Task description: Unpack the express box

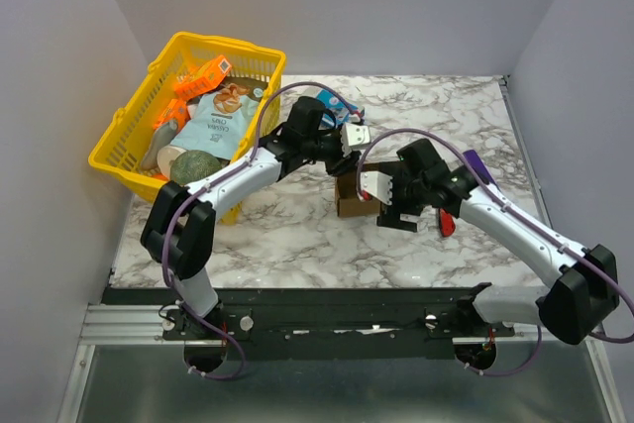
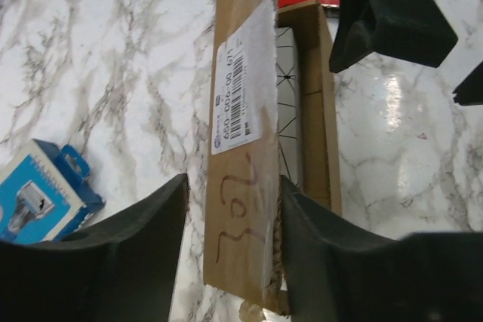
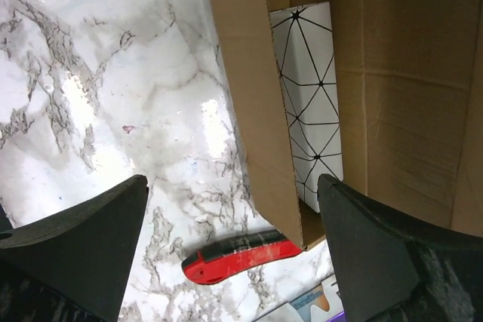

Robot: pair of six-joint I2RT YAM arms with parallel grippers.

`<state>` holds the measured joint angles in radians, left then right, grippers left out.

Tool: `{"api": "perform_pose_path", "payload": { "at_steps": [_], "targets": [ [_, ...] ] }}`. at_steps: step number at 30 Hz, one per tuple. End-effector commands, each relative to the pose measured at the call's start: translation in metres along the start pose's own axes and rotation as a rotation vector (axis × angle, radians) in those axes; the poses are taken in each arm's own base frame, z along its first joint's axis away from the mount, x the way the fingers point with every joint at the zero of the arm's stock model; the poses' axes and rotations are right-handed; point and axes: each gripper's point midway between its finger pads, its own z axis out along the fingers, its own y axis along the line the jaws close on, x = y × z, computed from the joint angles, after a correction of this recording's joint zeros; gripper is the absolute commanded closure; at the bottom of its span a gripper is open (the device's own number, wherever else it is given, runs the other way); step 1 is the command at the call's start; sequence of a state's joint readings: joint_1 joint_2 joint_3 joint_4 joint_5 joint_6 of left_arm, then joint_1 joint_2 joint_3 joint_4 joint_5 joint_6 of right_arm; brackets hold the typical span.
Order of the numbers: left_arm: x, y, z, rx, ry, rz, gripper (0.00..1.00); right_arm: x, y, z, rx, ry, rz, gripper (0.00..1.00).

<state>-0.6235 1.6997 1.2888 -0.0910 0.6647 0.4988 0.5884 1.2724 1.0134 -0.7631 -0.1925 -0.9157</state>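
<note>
The express box (image 2: 238, 111), a brown carton with a white barcode label (image 2: 243, 81), lies open on the marble table (image 1: 446, 106). A white item with black triangle lines (image 3: 309, 96) rests inside it. My left gripper (image 2: 234, 224) straddles the labelled flap: the right finger touches the cardboard edge and the left finger stands a little off it. My right gripper (image 3: 232, 186) hangs wide open over the box's other end, one side wall between its fingers. From above, the box (image 1: 347, 200) sits between the left gripper (image 1: 355, 136) and the right gripper (image 1: 374, 187).
A red utility knife (image 3: 241, 254) lies on the table beside the box's end. A small blue-and-white box (image 2: 41, 194) lies to the left. A yellow basket (image 1: 119, 146) full of goods stands at the back left. A purple bar (image 1: 475, 165) shows behind the right arm.
</note>
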Motion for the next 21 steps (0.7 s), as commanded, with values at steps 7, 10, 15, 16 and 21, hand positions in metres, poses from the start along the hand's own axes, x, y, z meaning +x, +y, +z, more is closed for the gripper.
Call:
{"api": "perform_pose_path", "payload": {
  "at_steps": [7,10,15,16,21],
  "targets": [
    [-0.021,-0.034,0.011,0.281,-0.02,-0.216,0.94,-0.05,0.0,-0.042,0.029,-0.232,-0.046,0.23],
    [-0.032,-0.036,0.007,0.297,-0.039,-0.262,0.96,-0.056,-0.011,-0.044,0.05,-0.234,-0.081,0.33],
    [-0.046,-0.033,0.001,0.27,-0.075,-0.296,0.96,-0.038,-0.021,-0.026,0.073,-0.143,-0.138,0.5],
    [-0.048,-0.035,0.0,0.278,-0.081,-0.32,0.96,-0.032,-0.018,-0.02,0.066,-0.126,-0.142,0.51],
    [-0.052,-0.036,-0.002,0.339,-0.11,-0.494,0.97,-0.019,-0.025,0.002,0.11,-0.088,-0.205,0.57]
  ]
}}
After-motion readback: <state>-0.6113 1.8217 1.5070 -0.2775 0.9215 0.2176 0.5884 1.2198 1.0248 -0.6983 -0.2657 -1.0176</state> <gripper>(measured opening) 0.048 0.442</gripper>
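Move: The left fingers already straddle the left end of the express box's raised lid flap; the flap's middle lies about 9 cm to their right, 4 cm lower, level fore-and-aft. The blue box lies 17 cm ahead of that hand, 2 cm left, 14 cm down. From the right hand, the white patterned box inside is some 7 cm ahead, 3 cm left and 7 cm below; the red knife lies 2 cm ahead, 10 cm right and 11 cm down. Shutting on the upright lid flap, the left fingers pinch its left end, going about 2 cm right and then drawing roughly 3 cm back and a little up as the wrist rolls some 25 degrees. The right hand rises about 6 cm, edging left, then sinks 3 cm above the open box, its wide fingers narrowing to under half open. ##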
